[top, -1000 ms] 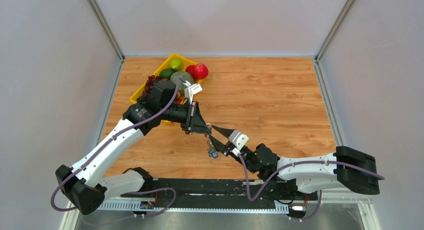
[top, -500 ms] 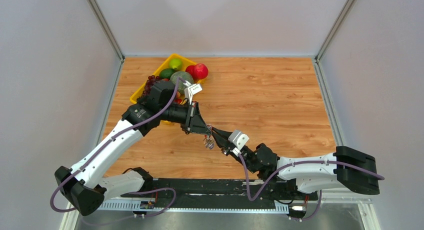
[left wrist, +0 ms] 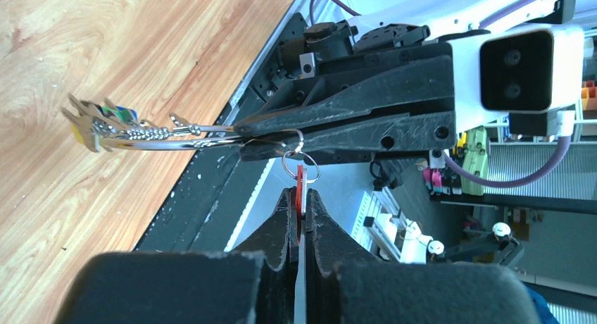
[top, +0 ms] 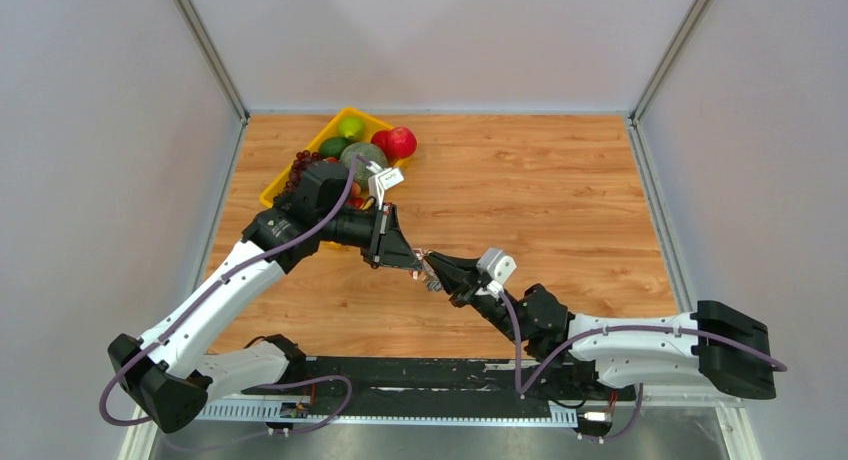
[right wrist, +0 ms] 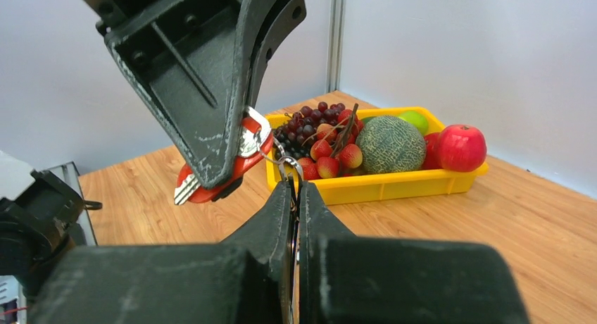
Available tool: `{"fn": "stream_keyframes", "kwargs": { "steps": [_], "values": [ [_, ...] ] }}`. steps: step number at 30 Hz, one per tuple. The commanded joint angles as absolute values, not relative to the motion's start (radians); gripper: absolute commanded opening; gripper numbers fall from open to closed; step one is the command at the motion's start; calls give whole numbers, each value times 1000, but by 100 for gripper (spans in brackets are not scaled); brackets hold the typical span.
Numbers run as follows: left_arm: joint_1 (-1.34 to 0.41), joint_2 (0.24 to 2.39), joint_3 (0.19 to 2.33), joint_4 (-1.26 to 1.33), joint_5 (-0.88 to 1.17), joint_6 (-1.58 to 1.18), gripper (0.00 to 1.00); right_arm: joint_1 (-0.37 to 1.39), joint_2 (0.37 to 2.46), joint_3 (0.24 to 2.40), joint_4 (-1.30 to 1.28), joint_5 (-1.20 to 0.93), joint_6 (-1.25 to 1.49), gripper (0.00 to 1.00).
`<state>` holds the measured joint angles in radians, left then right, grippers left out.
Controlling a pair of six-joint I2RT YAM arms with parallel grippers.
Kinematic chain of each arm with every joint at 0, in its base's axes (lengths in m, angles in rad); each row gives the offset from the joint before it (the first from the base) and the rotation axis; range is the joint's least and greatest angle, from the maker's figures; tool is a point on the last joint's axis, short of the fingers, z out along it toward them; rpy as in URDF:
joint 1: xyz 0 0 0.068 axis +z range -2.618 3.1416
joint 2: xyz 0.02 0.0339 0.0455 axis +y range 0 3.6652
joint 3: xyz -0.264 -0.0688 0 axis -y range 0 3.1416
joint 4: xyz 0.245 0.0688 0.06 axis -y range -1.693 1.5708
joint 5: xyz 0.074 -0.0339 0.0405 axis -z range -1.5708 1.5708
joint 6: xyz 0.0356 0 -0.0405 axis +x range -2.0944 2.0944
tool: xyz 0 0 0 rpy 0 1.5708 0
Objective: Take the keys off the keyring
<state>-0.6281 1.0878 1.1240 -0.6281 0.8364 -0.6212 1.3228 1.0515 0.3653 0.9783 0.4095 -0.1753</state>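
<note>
My left gripper [top: 413, 262] is shut on a red-tagged key [left wrist: 300, 182], seen edge-on between its pads in the left wrist view. A small wire ring [left wrist: 301, 165] links that key to the thin silver keyring [left wrist: 151, 144]. My right gripper [top: 436, 269] is shut on the keyring, its tips [left wrist: 243, 136] just below my left gripper [left wrist: 300, 194]. The other keys [left wrist: 95, 123], with yellow, blue and green tags, hang bunched at the ring's far end. In the right wrist view my right gripper [right wrist: 296, 187] clamps the wire just below the red key [right wrist: 193, 188]. All is held above the table.
A yellow fruit tray [top: 322, 133] with grapes, a melon, limes and an apple [top: 401, 141] sits at the back left, behind my left arm; it also shows in the right wrist view [right wrist: 394, 184]. Grey walls enclose the wooden table [top: 560, 200].
My right gripper was open beside the left gripper's tips; it has shut on the keyring. The key bunch has lifted with it.
</note>
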Motion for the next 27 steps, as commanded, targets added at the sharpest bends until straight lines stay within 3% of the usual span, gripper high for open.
{"fn": "stream_keyframes", "kwargs": {
  "steps": [1,13,19,27],
  "values": [
    [-631,1074,1098,-610,858,-598,0,1304,999,372,969,363,-66,0],
    [-635,1150,1028,-656,848,-504,0,1292,959,409,895,307,-15,0],
    [-630,1152,1027,-735,686,-412,0,1239,884,397,778,365,91,0],
    [-573,1181,967,-714,518,-376,0,1106,772,415,508,247,254,0]
  ]
}}
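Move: The left fingers already pinch the red key, whose small ring still hangs on the end of the keyring. The keyring, held by the right hand, has its middle about 2 cm ahead, 2 cm right and 6 cm below the left hand; the bunch of other keys hangs roughly 4 cm below that middle. From the right hand, the red key lies about 3 cm back, 2 cm left and 2 cm up. Both grips stay shut, left on the red key, right on the keyring, as the small ring comes free of the keyring's end. The left hand drops about 11 cm, late on also drawing left and forward, its fingers tipping further down. The right hand dips slightly, then pulls right some 4 cm and a little forward, away from the left, tilting down about 15 degrees. ##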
